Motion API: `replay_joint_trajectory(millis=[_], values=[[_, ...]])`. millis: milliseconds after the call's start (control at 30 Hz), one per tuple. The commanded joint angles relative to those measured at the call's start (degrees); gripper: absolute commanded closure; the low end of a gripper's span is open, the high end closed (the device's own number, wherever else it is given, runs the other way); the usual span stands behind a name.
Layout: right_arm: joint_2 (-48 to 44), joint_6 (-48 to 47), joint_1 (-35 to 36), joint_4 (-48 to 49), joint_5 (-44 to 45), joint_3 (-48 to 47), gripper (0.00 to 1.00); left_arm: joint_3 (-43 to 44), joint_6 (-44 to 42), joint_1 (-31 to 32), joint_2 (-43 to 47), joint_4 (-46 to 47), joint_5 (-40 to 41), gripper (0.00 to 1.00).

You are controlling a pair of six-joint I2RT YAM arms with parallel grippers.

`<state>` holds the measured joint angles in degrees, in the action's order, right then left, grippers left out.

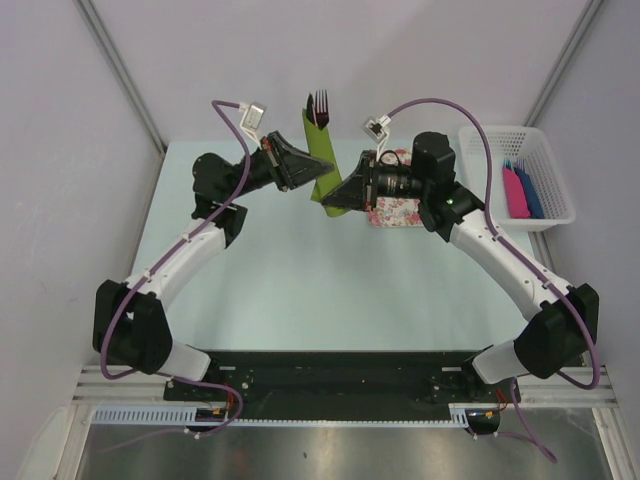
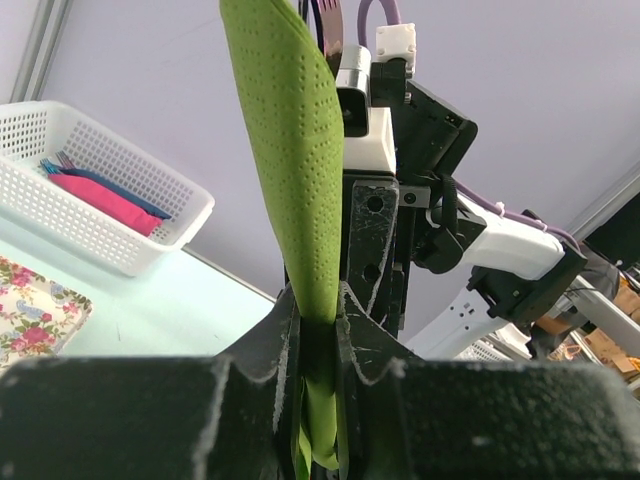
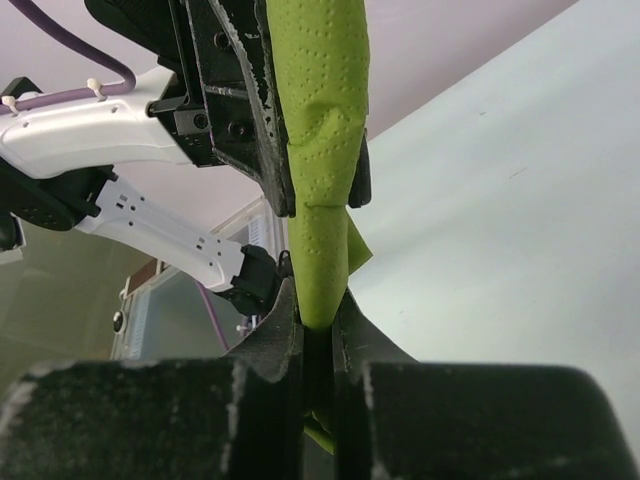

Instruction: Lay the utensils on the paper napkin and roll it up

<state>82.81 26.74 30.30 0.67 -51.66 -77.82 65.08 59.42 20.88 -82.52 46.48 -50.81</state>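
Note:
The paper napkin (image 1: 318,143) is rolled into a slim olive-green tube, held tilted above the far middle of the table. Dark purple fork tines and a dark knife end stick out of its upper end; the rest of the utensils is hidden inside. My left gripper (image 1: 320,168) is shut on the roll's middle from the left. My right gripper (image 1: 328,198) is shut on its lower end from the right. In the left wrist view the napkin (image 2: 290,150) rises from the left gripper (image 2: 318,315), tines (image 2: 330,25) on top. In the right wrist view the right gripper (image 3: 318,310) pinches the napkin (image 3: 325,120).
A pink-and-white floral mat (image 1: 398,214) lies under the right wrist, also seen as the mat (image 2: 35,312) in the left wrist view. A white basket (image 1: 500,130) at the far right holds pink (image 1: 515,192) and blue (image 1: 531,192) flat pieces. Grey walls close in the table.

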Motion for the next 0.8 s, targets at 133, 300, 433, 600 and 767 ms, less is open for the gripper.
replay_joint_trajectory(millis=[133,300,433,600,767], values=[[-1.16,4.46,-2.00,-3.21,-1.25,0.31,0.99,4.18,-0.80,-0.41,0.08,6.52,5.54,1.00],[-1.68,2.62,-3.06,-4.10,0.59,-1.36,0.16,4.36,-0.09,-0.23,-0.27,7.05,5.10,1.00],[-0.98,1.30,-3.50,-3.13,0.42,-3.30,0.25,3.57,0.35,-0.06,-0.10,7.31,4.93,1.00],[0.42,-0.99,-4.46,-3.92,1.56,-6.98,0.25,3.12,0.61,0.12,0.25,7.49,4.75,1.00],[0.87,-1.25,-4.12,-2.60,1.12,-8.49,0.18,3.12,0.96,0.12,0.26,7.84,4.75,1.00]])
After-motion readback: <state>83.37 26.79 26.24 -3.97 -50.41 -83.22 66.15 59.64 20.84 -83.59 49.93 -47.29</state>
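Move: The rolled napkin is in both grips, leaning forward at its top; its middle is about 4 cm ahead of and 6 cm above the right hand, which pinches the lower end. From the left hand that middle is only about 1 cm ahead and 1 cm up. The fork's tines stick out some 10 cm ahead of and 14 cm above the right hand; the flowered cloth lies about 20 cm ahead, 17 cm to its right and 35 cm below. The right fingers let go of the roll's lower end, opening wide, while the left fingers keep their pinch higher up. The right hand slips forward and to its right, sinking about 1 cm before rising some 3 cm, ending roughly 4 cm from its start; the left eases about 1 cm forward and just over 1 cm up. ##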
